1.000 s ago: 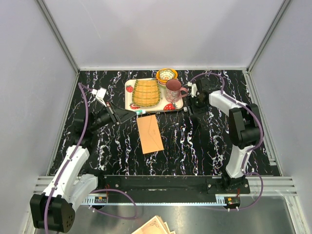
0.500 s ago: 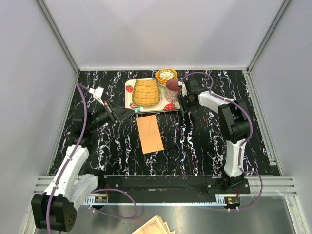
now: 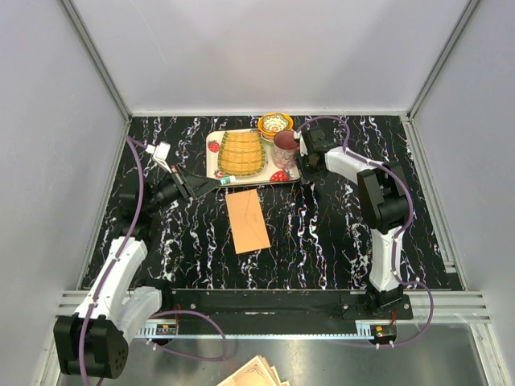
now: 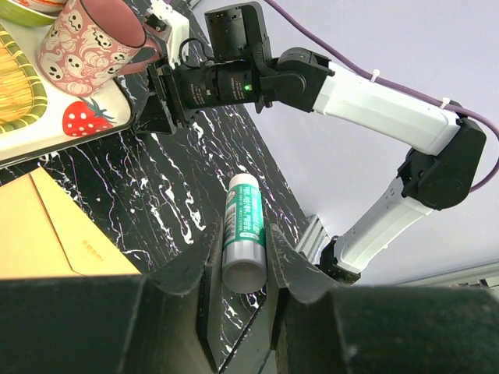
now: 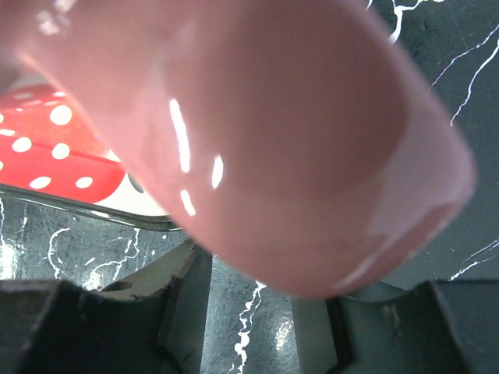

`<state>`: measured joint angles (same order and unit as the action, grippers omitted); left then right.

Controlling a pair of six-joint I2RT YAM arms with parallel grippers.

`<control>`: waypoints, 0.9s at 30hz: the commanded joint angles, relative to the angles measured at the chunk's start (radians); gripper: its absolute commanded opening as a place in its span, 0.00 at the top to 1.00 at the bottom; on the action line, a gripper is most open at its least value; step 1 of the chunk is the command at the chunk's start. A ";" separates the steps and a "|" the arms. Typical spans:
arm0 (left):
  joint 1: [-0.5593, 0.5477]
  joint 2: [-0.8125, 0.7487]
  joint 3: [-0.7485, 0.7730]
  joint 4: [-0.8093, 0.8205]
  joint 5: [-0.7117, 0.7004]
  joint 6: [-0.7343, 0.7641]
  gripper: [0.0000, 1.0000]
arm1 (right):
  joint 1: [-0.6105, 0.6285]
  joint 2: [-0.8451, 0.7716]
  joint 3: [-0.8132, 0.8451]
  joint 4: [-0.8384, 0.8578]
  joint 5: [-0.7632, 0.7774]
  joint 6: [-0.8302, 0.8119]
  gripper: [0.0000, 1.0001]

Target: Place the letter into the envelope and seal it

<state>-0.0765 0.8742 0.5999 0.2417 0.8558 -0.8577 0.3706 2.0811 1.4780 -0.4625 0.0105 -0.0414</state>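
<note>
The orange-tan envelope [image 3: 247, 219] lies flat in the middle of the table, and its corner [image 4: 47, 234] shows in the left wrist view. The letter is out of view. My left gripper [image 3: 211, 183] [image 4: 240, 257] is shut on a green-and-white glue stick [image 3: 226, 180] [image 4: 244, 234], held well above the envelope's far end near the tray. My right gripper [image 3: 304, 158] [image 4: 160, 97] [image 5: 261, 312] is at the handle of the pink mug [image 3: 285, 149] [image 4: 93, 35]. The handle [image 5: 257, 132] fills the right wrist view, and the jaws stand apart on either side of it.
A strawberry-print tray [image 3: 213, 145] [image 4: 70, 128] at the back holds a yellow striped item [image 3: 241, 153] and the mug. A yellow patterned bowl [image 3: 275, 125] sits behind it. A stack of ornate beige paper [image 3: 253, 374] lies in front of the arm bases.
The right gripper has moved left onto the mug's handle and its jaws have narrowed. The left arm has edged toward the tray with the glue stick still held.
</note>
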 commanded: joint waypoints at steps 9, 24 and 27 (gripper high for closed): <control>0.012 0.009 0.041 0.062 0.031 0.002 1.00 | 0.011 -0.003 -0.007 0.005 -0.004 0.015 0.78; 0.003 -0.049 0.057 -0.194 0.109 0.243 1.00 | 0.025 -0.548 -0.157 -0.165 -0.622 -0.299 0.85; -0.029 -0.061 0.038 -0.199 0.135 0.226 1.00 | 0.080 -0.649 -0.150 -0.244 -0.713 -0.377 0.85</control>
<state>-0.0780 0.8455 0.6441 0.0608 0.9272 -0.6609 0.3828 1.5917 1.3075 -0.6041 -0.4438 -0.2741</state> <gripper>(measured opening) 0.235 0.273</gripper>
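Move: The white glue cap stands on the table right between the right hand's open fingertips. The mug is about 6 cm to this hand's left and 7 cm farther out, its body some 3 cm higher; the tray's middle lies about 15 cm left and 7 ahead, the envelope some 16 cm left and 14 back. From the left hand, which holds the glue stick, the cap is roughly 18 cm ahead, 20 to the right and 26 below. Staying in place at first, the right hand closes its fingers on the glue cap, then whips it up about 14 cm and back nearly 10, drifting left, away from the mug and towards the glue stick, the wrist swinging some 25 degrees counter-clockwise as its left side rises. The left hand keeps its grip on the glue stick, easing back about 2 cm near the end with a slight tilt. ##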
